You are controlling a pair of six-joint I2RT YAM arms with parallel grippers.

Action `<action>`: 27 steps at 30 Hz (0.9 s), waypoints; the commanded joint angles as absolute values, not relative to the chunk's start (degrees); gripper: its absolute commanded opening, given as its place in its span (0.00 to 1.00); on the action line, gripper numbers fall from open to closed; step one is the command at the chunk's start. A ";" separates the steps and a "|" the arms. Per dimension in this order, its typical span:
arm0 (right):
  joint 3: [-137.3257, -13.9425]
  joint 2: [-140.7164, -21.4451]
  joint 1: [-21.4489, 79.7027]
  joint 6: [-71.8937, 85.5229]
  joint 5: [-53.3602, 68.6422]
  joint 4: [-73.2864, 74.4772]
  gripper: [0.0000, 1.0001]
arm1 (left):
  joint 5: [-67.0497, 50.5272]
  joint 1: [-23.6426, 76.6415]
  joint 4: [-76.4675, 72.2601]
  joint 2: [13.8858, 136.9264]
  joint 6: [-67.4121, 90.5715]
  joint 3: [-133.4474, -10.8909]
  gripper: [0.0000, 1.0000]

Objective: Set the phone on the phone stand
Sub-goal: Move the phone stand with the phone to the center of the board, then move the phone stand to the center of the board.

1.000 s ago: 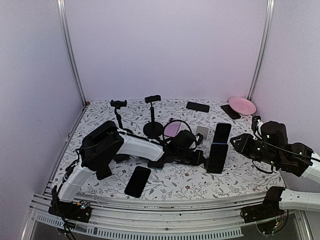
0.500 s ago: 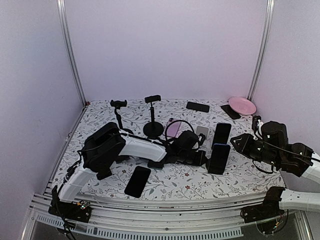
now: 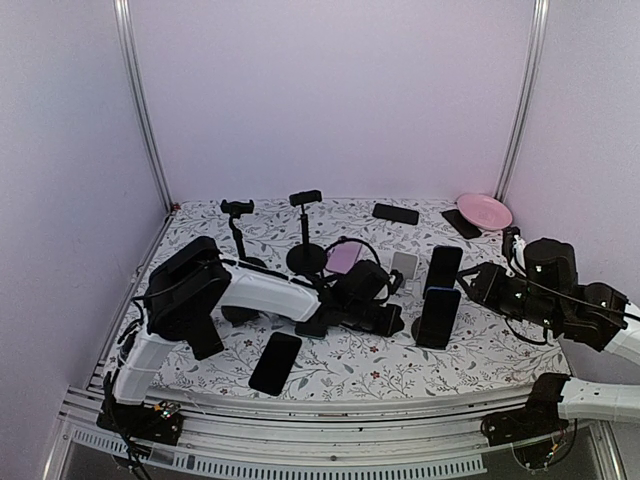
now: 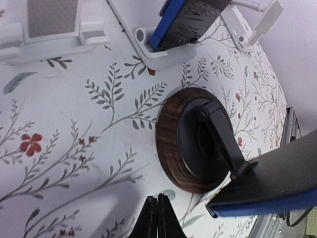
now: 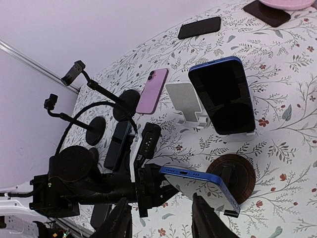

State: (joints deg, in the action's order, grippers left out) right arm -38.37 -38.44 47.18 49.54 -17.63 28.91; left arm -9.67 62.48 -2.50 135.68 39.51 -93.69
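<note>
The blue phone (image 3: 437,317) (image 5: 202,185) leans on the phone stand with a round wooden base (image 5: 233,177) (image 4: 184,144) on the right part of the table. My right gripper (image 5: 161,223) (image 3: 472,284) is open just to the right of the phone, its fingers (image 5: 204,218) apart and touching nothing. From the left, my left gripper (image 4: 157,218) (image 3: 403,322) is shut and empty, its tips low over the cloth just beside the wooden base. In the left wrist view the phone's dark back (image 4: 270,181) sits on the stand's arm.
A second blue phone (image 3: 444,266) stands on a white stand (image 5: 184,103) behind. A pink phone (image 3: 343,258), two tall clamp stands (image 3: 305,232) (image 3: 237,222) and a flat black phone (image 3: 275,362) are on the left. At the back lie two phones (image 3: 395,213) and a pink plate (image 3: 485,210).
My right gripper has opened and is still close beside the phone, which stays on the stand. The left arm's elbow has swung left while its shut tips remain by the base.
</note>
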 commanded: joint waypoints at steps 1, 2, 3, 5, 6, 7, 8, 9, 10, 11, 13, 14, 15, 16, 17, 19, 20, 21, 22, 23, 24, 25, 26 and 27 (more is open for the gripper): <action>-40.92 -39.22 47.00 47.37 -17.54 27.53 0.47 | -8.00 61.55 -1.98 125.67 36.88 -88.28 0.00; -41.33 -39.47 46.96 46.93 -17.77 27.45 0.51 | -7.73 61.25 -2.28 124.03 36.78 -87.00 0.00; -41.84 -39.86 47.00 46.58 -17.98 27.42 0.57 | -7.38 61.03 -2.48 121.89 36.75 -85.60 0.00; -43.21 -41.15 46.96 44.77 -17.96 27.70 0.64 | -6.66 60.46 -2.76 119.28 36.27 -83.31 0.04; -44.11 -41.93 46.94 44.28 -17.93 28.09 0.67 | -6.29 60.14 -2.62 118.44 35.87 -82.62 0.06; -44.86 -42.69 47.00 43.73 -17.78 28.45 0.69 | -6.22 59.23 -2.29 117.96 35.46 -82.28 0.07; -45.67 -43.07 47.02 43.50 -17.46 28.62 0.72 | -6.81 58.51 -2.09 117.86 35.02 -82.26 0.10; -46.16 -43.27 46.96 43.02 -16.94 28.60 0.73 | -8.22 57.66 -2.37 118.13 34.29 -82.45 0.12; -46.53 -43.26 46.94 42.76 -16.38 28.52 0.75 | -9.14 56.95 -2.71 118.62 33.17 -83.06 0.15; -46.74 -43.13 46.94 42.66 -16.01 28.36 0.76 | -10.06 56.36 -2.94 119.36 31.95 -83.95 0.18; -46.76 -42.68 46.96 42.41 -15.35 27.86 0.78 | -10.97 55.07 -2.41 121.47 29.94 -86.57 0.23; -46.74 -42.58 46.94 42.37 -15.28 27.72 0.79 | -11.67 54.45 -2.46 122.61 29.13 -87.79 0.26; -46.70 -42.42 46.94 42.36 -15.15 27.62 0.79 | -12.33 53.85 -2.95 123.52 28.68 -88.33 0.27; -46.53 -42.51 47.01 42.36 -15.01 27.56 0.79 | -13.03 53.37 -3.98 124.01 28.39 -88.25 0.28; -46.36 -42.48 46.98 42.43 -14.77 27.44 0.80 | -13.74 52.99 -5.39 124.05 28.25 -87.41 0.29; -46.00 -42.69 46.95 42.54 -14.58 27.42 0.80 | -14.12 52.75 -8.96 122.89 27.45 -84.30 0.31; -45.77 -42.67 47.01 42.54 -14.60 27.49 0.80 | -14.22 52.82 -11.01 121.88 27.01 -82.26 0.34; -45.53 -42.67 46.99 42.60 -14.66 27.46 0.80 | -14.61 52.84 -13.25 120.77 26.72 -79.85 0.35; -45.12 -42.63 46.97 42.70 -14.80 27.38 0.80 | -14.83 52.76 -15.08 119.53 26.35 -77.57 0.37; -44.76 -42.52 46.95 42.76 -14.91 27.36 0.80 | -15.02 52.67 -16.74 118.18 25.84 -75.65 0.39; -44.40 -42.54 47.00 42.80 -15.03 27.23 0.80 | -15.12 52.56 -17.85 117.43 25.31 -74.08 0.40; -44.20 -42.46 46.95 42.80 -15.03 27.13 0.80 | -15.41 52.27 -18.96 116.88 24.89 -72.85 0.40; -43.92 -42.45 46.95 43.00 -15.06 27.03 0.80 | -16.69 51.79 -19.89 116.55 24.54 -71.43 0.41; -43.71 -42.44 46.98 43.19 -14.99 26.88 0.80 | -17.92 51.15 -20.97 116.35 24.22 -70.43 0.41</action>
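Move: The stand holding the phone is about 8 cm to the left hand's right, level with it and some 3 cm higher. The empty silver stand is roughly 14 cm ahead of that hand, and the other propped phone about 12 cm ahead and 11 cm right. From the right hand, the stand holding the phone is some 4 cm ahead, 5 cm left and 15 cm below. Left hand lifts 11 cm, then half sinks, heading left and forward from the phone stand; right rises; both open. ##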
